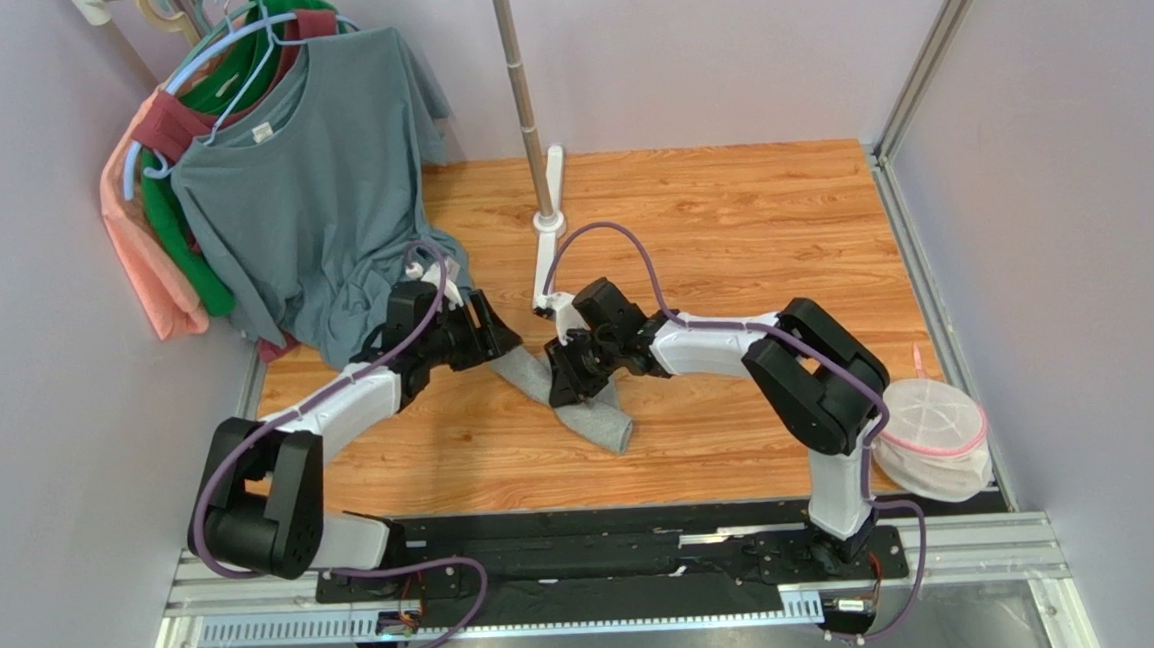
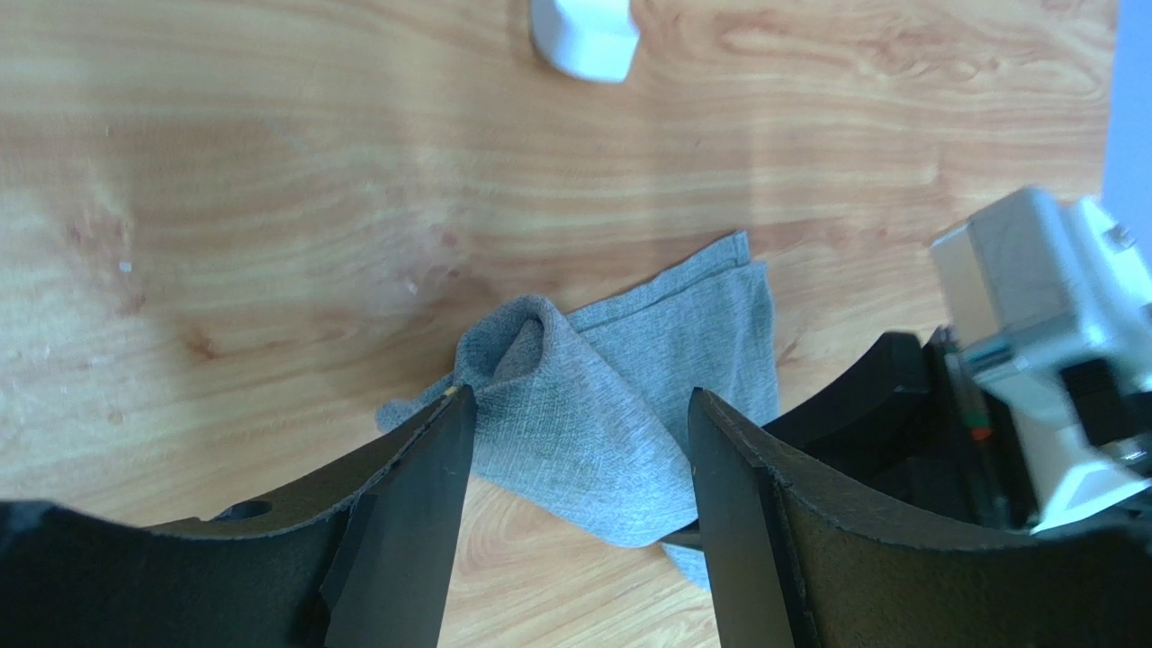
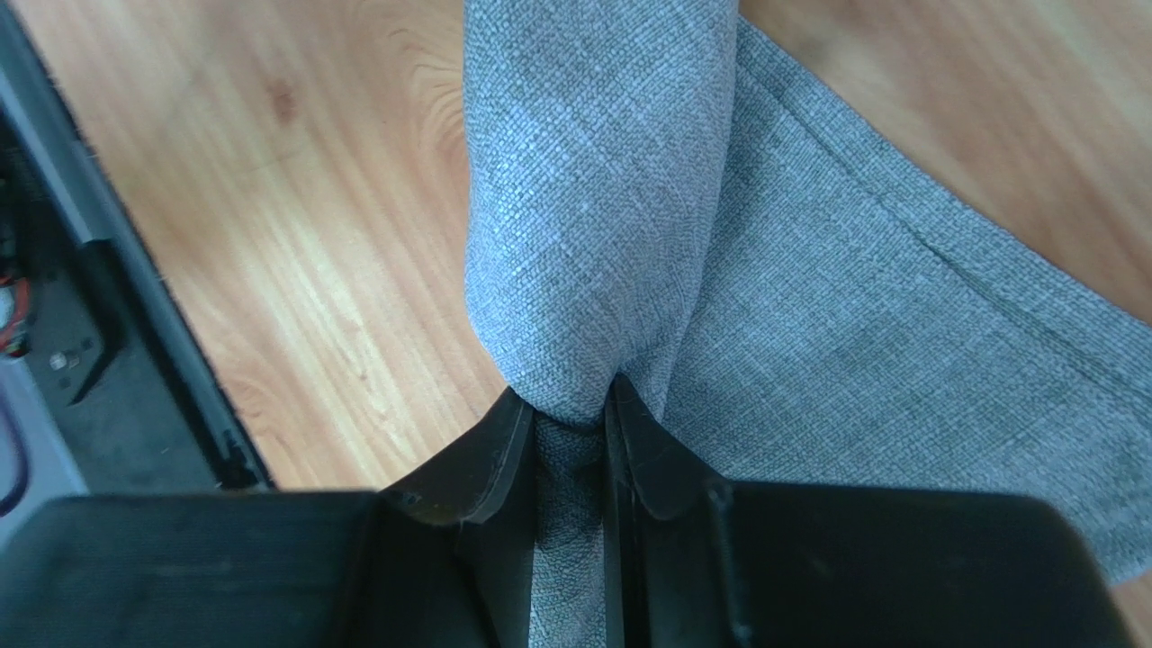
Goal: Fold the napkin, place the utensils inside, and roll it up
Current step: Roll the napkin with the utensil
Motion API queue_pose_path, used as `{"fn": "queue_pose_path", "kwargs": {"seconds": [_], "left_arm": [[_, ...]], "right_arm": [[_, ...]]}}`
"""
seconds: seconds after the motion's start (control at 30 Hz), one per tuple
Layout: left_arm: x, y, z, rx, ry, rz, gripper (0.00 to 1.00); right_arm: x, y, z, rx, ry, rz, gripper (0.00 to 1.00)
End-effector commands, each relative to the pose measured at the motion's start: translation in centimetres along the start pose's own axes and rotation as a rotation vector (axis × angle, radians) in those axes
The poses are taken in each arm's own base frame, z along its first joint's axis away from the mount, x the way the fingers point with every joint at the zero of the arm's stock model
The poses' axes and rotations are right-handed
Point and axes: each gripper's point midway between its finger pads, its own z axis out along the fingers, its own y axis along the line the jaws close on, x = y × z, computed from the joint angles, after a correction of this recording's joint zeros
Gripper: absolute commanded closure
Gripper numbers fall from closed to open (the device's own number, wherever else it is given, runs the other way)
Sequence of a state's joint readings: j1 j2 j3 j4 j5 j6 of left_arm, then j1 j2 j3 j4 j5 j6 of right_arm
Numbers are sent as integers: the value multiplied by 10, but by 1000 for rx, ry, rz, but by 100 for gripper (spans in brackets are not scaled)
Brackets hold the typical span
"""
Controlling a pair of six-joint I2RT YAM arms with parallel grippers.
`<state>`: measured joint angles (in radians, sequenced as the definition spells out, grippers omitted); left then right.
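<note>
The grey napkin (image 1: pixel 581 402) lies bunched in a loose roll on the wooden table, between my two grippers. My right gripper (image 1: pixel 568 367) is shut on a raised fold of the napkin (image 3: pixel 811 311); the cloth is pinched between its fingers at the gripper (image 3: pixel 568 405). My left gripper (image 1: pixel 497 340) hovers at the napkin's left end. In the left wrist view this gripper (image 2: pixel 579 396) is open, with the napkin (image 2: pixel 609 405) lying beyond the gap and nothing held. A slim dark tip, seemingly a gripper finger, pokes out under the cloth's near edge; the rest is hidden.
Shirts on hangers (image 1: pixel 303 176) crowd the back left, the blue-grey one draping close to my left arm. A metal pole with a white foot (image 1: pixel 547 221) stands behind the napkin, the foot (image 2: pixel 584 34) showing ahead. A pink-rimmed mesh basket (image 1: pixel 931 430) sits at the right edge.
</note>
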<state>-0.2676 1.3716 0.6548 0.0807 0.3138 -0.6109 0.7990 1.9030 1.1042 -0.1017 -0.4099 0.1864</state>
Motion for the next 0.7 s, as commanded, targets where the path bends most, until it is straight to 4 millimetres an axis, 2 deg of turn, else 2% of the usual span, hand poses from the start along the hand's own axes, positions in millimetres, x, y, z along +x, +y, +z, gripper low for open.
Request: {"fn": "queue_pose_path", "kwargs": {"seconds": [0.0,0.27,0.4,0.5,0.53,0.6,0.63,0.67], "left_arm": [[13,6,-1,1,29,7,32],[30,16,8,0,72,-5,34],[37,20,13,2,98,-11,38],[45,23,17,1,129,-24,49],[47,23,17,5,137,-26,58],[54,27,19,-5,159,-35,68],[54,28,20,-9,160,-34,78],[57,31,20,-21,174,-38,82]], "right_arm": [[78,-3,8,-83,271,127,86],[77,-7,8,-113,321,161,87],[77,-12,10,-125,335,194,87],[75,-13,12,-133,339,207,86],[75,-13,12,-136,341,208,86],[71,-12,12,-139,335,208,84],[67,-12,11,-143,326,206,82],[65,-10,10,-146,320,201,80]]}}
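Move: The rolled napkin's left end lies just under the open left hand: about 6 cm below, 2 cm back and roughly level sideways. From the right hand, which already pinches the roll, that end is about 7 cm to the left, 5 cm ahead and 1 cm up. The roll's other end is some 9 cm to the right of the right hand and 7 cm back. The stand foot's near end is about 8 cm ahead of the left hand and 6 cm to its right. The roll's loose left end gets pinched by the left hand, which sinks about 5 cm onto it, easing back 2 cm mostly at first, and shuts its fingers on the cloth over the last part of the descent. Meanwhile the right hand keeps its grip, shifts barely 1 cm back and left, and tilts some 15 degrees so its fingers point more back towards the base. ##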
